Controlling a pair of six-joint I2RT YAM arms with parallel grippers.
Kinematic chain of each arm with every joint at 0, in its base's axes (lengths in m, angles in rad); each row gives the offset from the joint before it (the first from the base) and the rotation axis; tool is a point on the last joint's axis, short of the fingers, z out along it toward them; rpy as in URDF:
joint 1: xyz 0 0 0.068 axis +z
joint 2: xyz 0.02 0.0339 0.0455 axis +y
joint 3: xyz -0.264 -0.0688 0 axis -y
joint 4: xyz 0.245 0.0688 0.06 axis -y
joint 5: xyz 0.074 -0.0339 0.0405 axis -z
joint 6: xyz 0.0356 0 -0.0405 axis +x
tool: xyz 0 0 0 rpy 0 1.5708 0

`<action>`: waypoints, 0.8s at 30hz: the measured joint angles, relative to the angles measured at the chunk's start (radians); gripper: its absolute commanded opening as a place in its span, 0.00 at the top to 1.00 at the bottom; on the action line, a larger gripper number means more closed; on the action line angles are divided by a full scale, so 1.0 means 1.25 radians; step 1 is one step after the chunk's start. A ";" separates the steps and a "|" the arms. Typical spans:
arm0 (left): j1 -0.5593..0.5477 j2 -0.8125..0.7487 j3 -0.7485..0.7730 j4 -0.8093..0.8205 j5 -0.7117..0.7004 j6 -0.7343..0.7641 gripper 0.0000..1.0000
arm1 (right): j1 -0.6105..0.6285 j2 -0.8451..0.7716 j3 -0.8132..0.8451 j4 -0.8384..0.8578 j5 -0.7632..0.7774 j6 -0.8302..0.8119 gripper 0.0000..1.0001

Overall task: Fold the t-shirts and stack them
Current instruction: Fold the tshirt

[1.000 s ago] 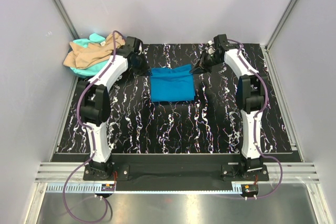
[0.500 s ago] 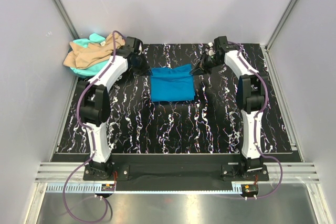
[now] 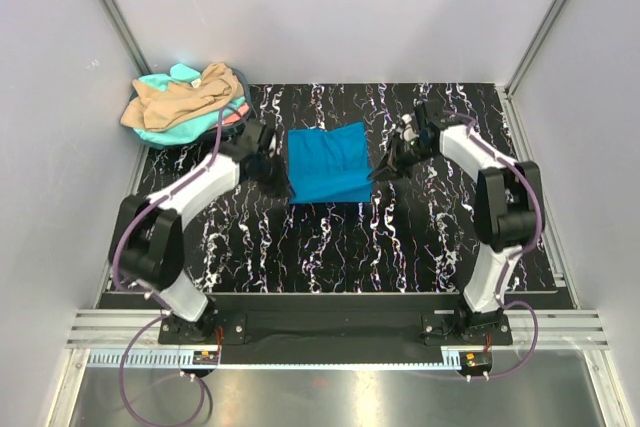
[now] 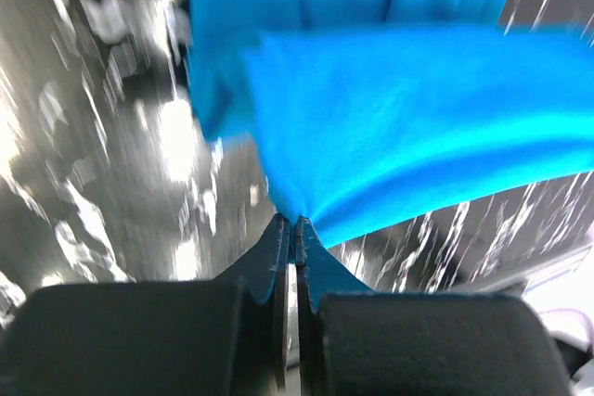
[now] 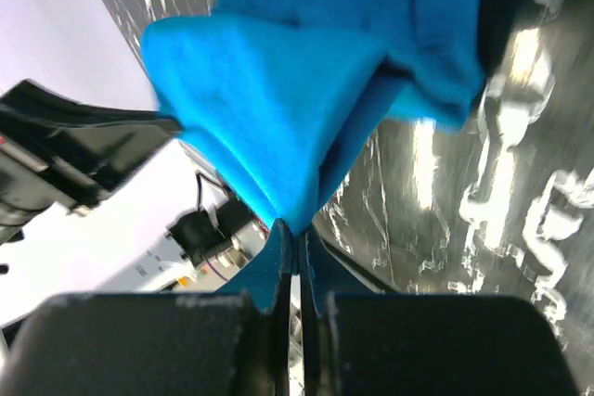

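Observation:
A bright blue t-shirt [image 3: 328,162] lies partly folded at the middle of the black marbled table. My left gripper [image 3: 278,177] is shut on its left edge, and in the left wrist view the blue cloth [image 4: 399,127] rises from the pinched fingertips [image 4: 295,224]. My right gripper [image 3: 380,169] is shut on the shirt's right edge; the right wrist view has the blue cloth [image 5: 288,108] pinched and lifted at the tips [image 5: 295,229]. A heap of t-shirts at the back left has a tan one [image 3: 180,99] on a turquoise one [image 3: 160,82] and a coral-pink edge [image 3: 233,115].
The black marbled table mat [image 3: 330,247] ends at a metal rail [image 3: 330,332] by the arm bases. Grey walls and frame posts [image 3: 540,27] close in the back and both sides.
Both grippers have pulled toward the near side with the blue shirt's far edge. The arms have swung nearer, and the shirt now looks tilted.

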 measured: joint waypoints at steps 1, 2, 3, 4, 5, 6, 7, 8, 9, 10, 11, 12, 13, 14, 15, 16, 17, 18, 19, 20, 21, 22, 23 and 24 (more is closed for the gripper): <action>-0.017 -0.028 -0.038 0.002 0.000 -0.007 1.00 | 0.005 -0.036 -0.039 0.012 0.000 0.000 1.00; -0.034 -0.060 -0.079 0.009 -0.001 -0.016 1.00 | 0.012 -0.072 -0.081 0.017 0.001 0.001 1.00; -0.047 -0.084 -0.109 0.007 0.000 -0.023 1.00 | 0.018 -0.109 -0.125 0.025 0.001 0.000 1.00; -0.066 -0.123 -0.157 0.011 0.000 -0.034 1.00 | 0.026 -0.144 -0.167 0.029 0.001 0.002 1.00; -0.076 -0.144 -0.183 0.007 0.000 -0.041 1.00 | 0.033 -0.174 -0.206 0.030 0.002 0.004 1.00; -0.091 -0.173 -0.220 0.009 0.000 -0.051 1.00 | 0.041 -0.204 -0.249 0.042 0.001 0.008 1.00; -0.104 -0.201 -0.254 0.009 0.000 -0.062 1.00 | 0.050 -0.233 -0.293 0.053 0.002 0.013 1.00; -0.116 -0.228 -0.285 0.008 -0.001 -0.071 1.00 | 0.057 -0.254 -0.328 0.057 0.002 0.017 1.00; -0.128 -0.251 -0.313 0.006 -0.001 -0.082 1.00 | 0.067 -0.280 -0.374 0.069 0.005 0.025 1.00; -0.140 -0.274 -0.336 0.006 -0.002 -0.092 1.00 | 0.079 -0.305 -0.415 0.074 0.009 0.034 1.00; -0.152 -0.295 -0.357 0.007 -0.003 -0.102 1.00 | 0.091 -0.327 -0.457 0.081 0.015 0.044 1.00; -0.165 -0.317 -0.380 0.008 -0.004 -0.113 1.00 | 0.105 -0.354 -0.505 0.097 0.020 0.058 1.00; -0.180 -0.338 -0.402 0.008 -0.005 -0.125 1.00 | 0.113 -0.373 -0.534 0.100 0.022 0.067 1.00; -0.195 -0.355 -0.419 0.007 -0.007 -0.134 1.00 | 0.125 -0.398 -0.570 0.109 0.023 0.081 1.00; -0.221 -0.378 -0.444 0.008 -0.009 -0.149 1.00 | 0.135 -0.425 -0.604 0.119 0.027 0.096 1.00; -0.240 -0.396 -0.464 0.008 -0.010 -0.163 1.00 | 0.146 -0.453 -0.635 0.126 0.030 0.112 1.00; -0.265 -0.414 -0.484 0.006 -0.010 -0.177 1.00 | 0.157 -0.480 -0.664 0.134 0.035 0.126 1.00; -0.286 -0.432 -0.503 0.006 -0.011 -0.191 1.00 | 0.169 -0.508 -0.689 0.139 0.039 0.141 1.00; -0.304 -0.447 -0.519 0.008 -0.012 -0.206 1.00 | 0.182 -0.533 -0.713 0.144 0.042 0.156 1.00; -0.327 -0.466 -0.539 0.006 -0.012 -0.225 1.00 | 0.195 -0.554 -0.731 0.151 0.043 0.167 1.00; -0.353 -0.486 -0.558 0.005 -0.014 -0.244 1.00 | 0.212 -0.583 -0.756 0.158 0.046 0.187 1.00; -0.376 -0.507 -0.576 0.005 -0.016 -0.266 1.00 | 0.229 -0.609 -0.777 0.161 0.049 0.204 1.00; -0.403 -0.527 -0.592 0.003 -0.016 -0.289 1.00 | 0.245 -0.636 -0.799 0.166 0.052 0.224 1.00; -0.433 -0.545 -0.605 0.002 -0.019 -0.311 1.00 | 0.258 -0.657 -0.817 0.172 0.056 0.238 1.00</action>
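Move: Both grippers hold the t-shirt's near edge, a corner each. Its lying part is centred some 7 cm ahead, 9 cm right and 8 cm below the left hand; from the right hand, about 4 cm ahead, 11 cm left and 8 cm below. The table's front edge, where the hem goes, runs straight behind: about 25 cm from the left hand, 27 cm from the right, 9 cm lower. The basket stands roughly 20 cm ahead and 24 cm left of the left hand. Keep both grippers shut on the t-shirt's corners and sweep them back together, fast and straight, about 27 cm towards the table's front edge, sinking some 5 or 6 cm on the way so that the shirt is drawn out and dragged along. Let the fingertips swing in a little towards the base, and turn the left wrist slightly clockwise. ##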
